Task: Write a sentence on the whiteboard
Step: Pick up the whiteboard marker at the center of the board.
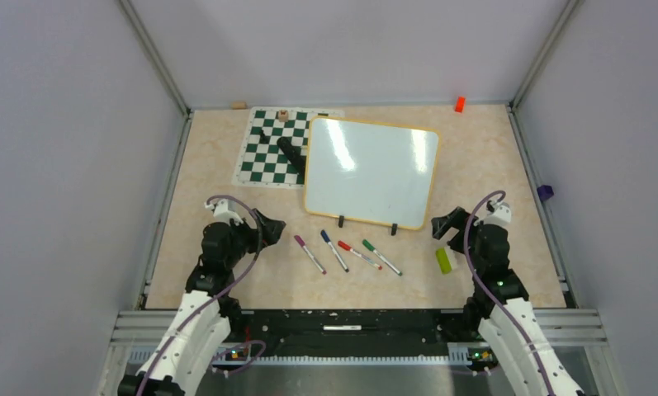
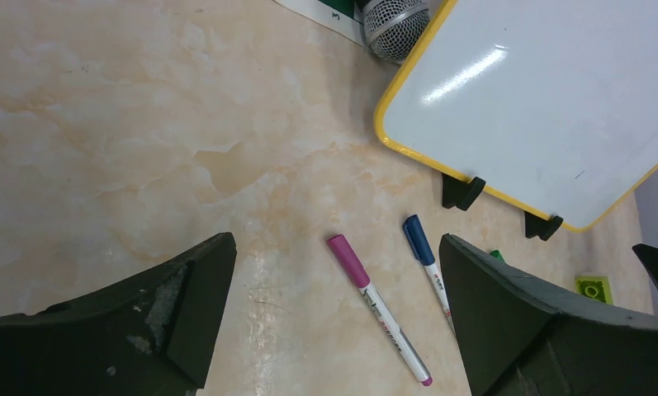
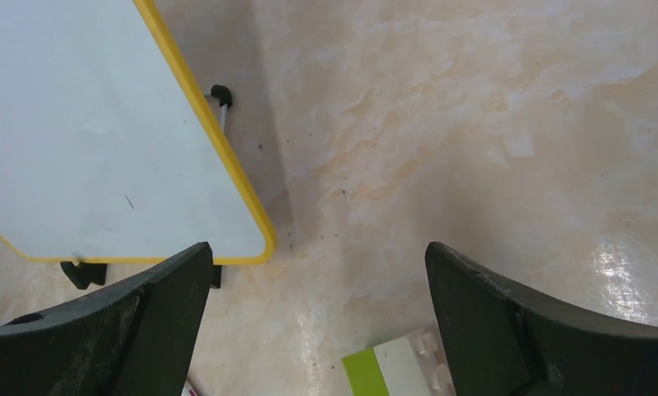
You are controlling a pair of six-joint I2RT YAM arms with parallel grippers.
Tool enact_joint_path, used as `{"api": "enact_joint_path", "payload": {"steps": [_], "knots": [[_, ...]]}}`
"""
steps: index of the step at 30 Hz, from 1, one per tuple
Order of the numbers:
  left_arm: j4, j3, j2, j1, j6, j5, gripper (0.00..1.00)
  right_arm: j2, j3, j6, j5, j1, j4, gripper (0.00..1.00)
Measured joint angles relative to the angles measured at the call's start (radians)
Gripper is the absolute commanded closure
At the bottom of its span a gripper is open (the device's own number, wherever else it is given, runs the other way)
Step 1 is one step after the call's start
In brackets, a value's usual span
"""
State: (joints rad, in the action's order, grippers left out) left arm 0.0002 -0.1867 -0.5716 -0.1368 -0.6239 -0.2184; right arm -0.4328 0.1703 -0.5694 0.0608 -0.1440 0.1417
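The whiteboard point(image 1: 371, 172) stands propped up at the table's middle, with a yellow-orange rim and two black clips on its near edge. Its surface is blank and no sentence shows. It also shows in the left wrist view point(image 2: 540, 107) and the right wrist view point(image 3: 86, 124). A purple-capped marker point(image 1: 309, 253), a blue marker point(image 1: 334, 250), a red marker point(image 1: 359, 255) and a green marker point(image 1: 381, 257) lie in a row before the board. My left gripper point(image 1: 272, 227) is open and empty to the left of the purple marker point(image 2: 379, 309). My right gripper point(image 1: 445, 224) is open and empty by the board's near right corner.
A green-and-white chess mat point(image 1: 267, 153) lies left of the board with a black microphone point(image 1: 290, 153) on it. A lime-and-white block point(image 1: 443, 260) lies under my right gripper. An orange piece point(image 1: 459, 104) sits at the back wall. Metal rails edge the table.
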Motion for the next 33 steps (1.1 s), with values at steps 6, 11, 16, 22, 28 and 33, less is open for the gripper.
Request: {"api": "enact_joint_path", "payload": {"steps": [6,11,16,22,28,33], "knots": [[-0.008,-0.012,-0.035,0.000,0.006,0.002,0.04,0.000,0.000,0.000,-0.004,0.000,0.000,0.01],[-0.062,-0.060,-0.087,-0.006,-0.009,0.002,0.05,-0.019,0.011,-0.008,-0.004,-0.002,0.024,0.07],[-0.154,-0.149,-0.123,-0.064,-0.026,0.035,0.04,-0.189,0.140,0.027,0.025,-0.158,0.050,0.09],[-0.166,-0.207,-0.189,-0.122,-0.032,0.025,0.05,-0.432,0.338,0.156,0.180,-0.649,0.020,0.18],[-0.166,-0.207,-0.209,-0.130,-0.027,-0.007,0.06,-0.674,0.415,0.202,0.254,-0.850,0.011,0.30],[-0.169,-0.207,-0.200,-0.132,-0.007,-0.026,0.07,-0.737,0.414,0.196,0.248,-0.856,0.023,0.38]]}}
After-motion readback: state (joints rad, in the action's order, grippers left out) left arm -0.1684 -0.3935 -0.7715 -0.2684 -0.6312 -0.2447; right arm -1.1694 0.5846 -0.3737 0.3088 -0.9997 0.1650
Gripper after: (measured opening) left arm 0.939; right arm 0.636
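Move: The green marker lies on the table about 16 cm to the right hand's left, 6 cm back and 7 cm down. At that height too, the red marker is some 21 cm left and 6 cm back, while the green-white block is 3 cm right and 7 cm back. The board's right clip sits roughly 11 cm left, 1 cm ahead and 6 cm below. From the left hand the green marker is about 29 cm right, 8 cm back and 8 cm down. Leftward in one quick sweep of about 19 cm, the right hand arcs past the board's near edge towards the green marker, rising some 4 cm and then sinking 5 while drawing back a little. It swings some 40 degrees counter-clockwise, drops its left side, and narrows its fingers by about a third, still above the markers. The left hand, wide open, shifts 4 cm right. ##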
